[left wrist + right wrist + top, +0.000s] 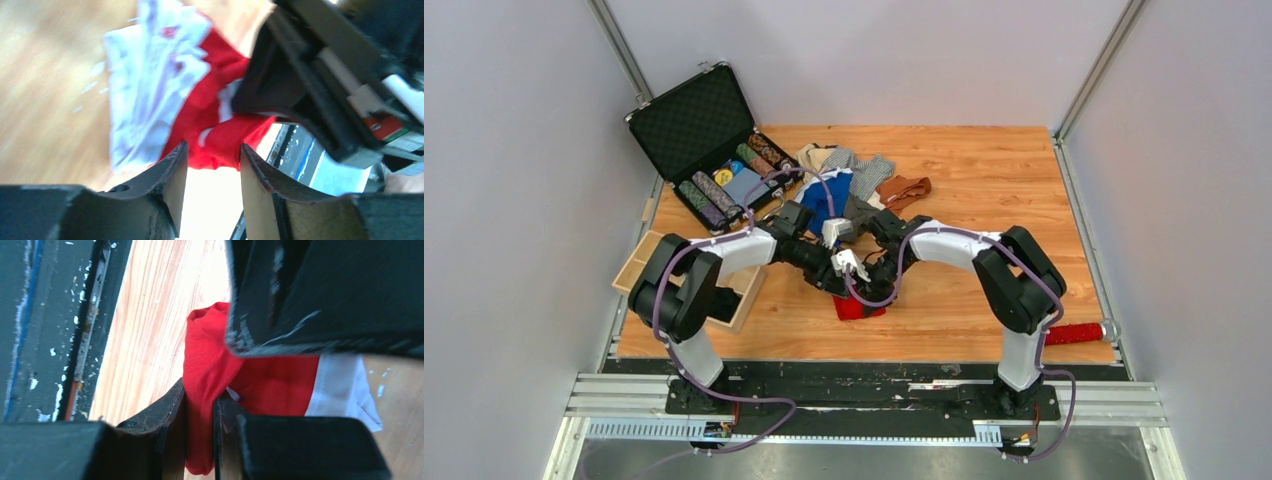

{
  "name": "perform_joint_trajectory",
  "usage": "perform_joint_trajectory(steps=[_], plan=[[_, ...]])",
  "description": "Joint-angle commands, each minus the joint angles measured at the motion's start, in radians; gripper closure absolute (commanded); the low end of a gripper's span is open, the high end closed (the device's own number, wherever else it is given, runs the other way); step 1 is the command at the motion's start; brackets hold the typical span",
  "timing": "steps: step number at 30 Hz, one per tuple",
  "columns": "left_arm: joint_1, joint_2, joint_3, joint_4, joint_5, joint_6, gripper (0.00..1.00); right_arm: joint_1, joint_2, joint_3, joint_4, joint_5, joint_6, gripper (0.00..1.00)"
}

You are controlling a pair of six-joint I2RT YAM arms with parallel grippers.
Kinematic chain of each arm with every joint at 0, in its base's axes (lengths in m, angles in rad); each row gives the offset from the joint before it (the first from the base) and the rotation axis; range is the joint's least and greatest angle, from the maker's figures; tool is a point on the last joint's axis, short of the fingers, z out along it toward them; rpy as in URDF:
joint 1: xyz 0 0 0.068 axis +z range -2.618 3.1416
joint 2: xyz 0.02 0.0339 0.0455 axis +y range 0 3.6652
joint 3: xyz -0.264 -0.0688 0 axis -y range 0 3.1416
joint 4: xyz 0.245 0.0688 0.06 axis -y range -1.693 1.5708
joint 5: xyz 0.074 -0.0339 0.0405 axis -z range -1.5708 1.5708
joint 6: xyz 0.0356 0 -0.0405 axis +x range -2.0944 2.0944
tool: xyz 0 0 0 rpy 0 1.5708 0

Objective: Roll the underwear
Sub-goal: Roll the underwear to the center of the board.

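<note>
A red underwear (860,309) with a white band lies on the wooden table near its front edge, where both grippers meet. My right gripper (200,401) is shut on a fold of this red underwear (280,382), and the cloth is pinched between its fingers. My left gripper (214,152) is open, with nothing between its fingers. Its tips stand just short of the red underwear (215,117). The right gripper's black body (310,90) hangs close over the cloth. Further underwear (854,185) in blue, grey, brown and beige is piled at the back of the table.
An open black case (694,120) with rows of poker chips stands at the back left. A wooden box (646,262) sits under the left arm at the table's left edge. A red bristly stick (1079,332) lies at the front right. The table's front edge (864,355) is close by.
</note>
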Motion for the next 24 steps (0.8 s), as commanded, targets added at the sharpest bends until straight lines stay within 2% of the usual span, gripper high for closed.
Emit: perform_joint_trajectory(steps=[1, 7, 13, 17, 19, 21, 24], plan=[[0.108, -0.024, 0.031, -0.035, -0.157, -0.164, 0.48, -0.009, 0.145, 0.042, -0.3, 0.056, 0.019, 1.0], [0.22, -0.104, 0.107, -0.098, -0.266, -0.184, 0.46, -0.011, 0.32, 0.172, -0.41, 0.051, 0.091, 1.0], [0.207, -0.36, 0.084, -0.051, -0.447, -0.049, 0.44, -0.012, 0.544, 0.337, -0.537, 0.005, 0.208, 1.0], [0.093, -0.555, -0.021, -0.011, -0.563, 0.235, 0.44, -0.014, 0.647, 0.407, -0.551, 0.034, 0.326, 1.0], [-0.001, -0.66, -0.113, 0.02, -0.596, 0.459, 0.43, -0.016, 0.696, 0.441, -0.558, 0.057, 0.386, 1.0], [-0.103, -0.748, -0.214, 0.057, -0.614, 0.621, 0.36, -0.022, 0.748, 0.48, -0.572, 0.062, 0.427, 1.0], [-0.245, -0.823, -0.342, 0.078, -0.584, 0.808, 0.33, -0.028, 0.826, 0.538, -0.603, 0.084, 0.5, 1.0]])
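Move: The right hand still pinches the red underwear near its base-side edge; the underwear's middle lies about 2 cm ahead of it, 1 cm to its left and 2 cm below. From the left hand, whose fingers have just parted, it is about 4 cm to the right, level fore and aft, and 4 cm below. From that same left hand the grey cloth lies some 17 cm ahead and 5 cm right, the blue cloth 17 cm ahead and 3 cm left, both about 4 cm lower. Turning far more than travelling, the right hand keeps its pinch on the red underwear and swings its fingertips round towards the base, some 70 degrees, easing about 3 cm back and slightly down. The left hand leaves the underwear low, about 10 cm forward and 9 cm left, then climbs some 13 cm while swinging back and rotating, its fingers opening wider. ##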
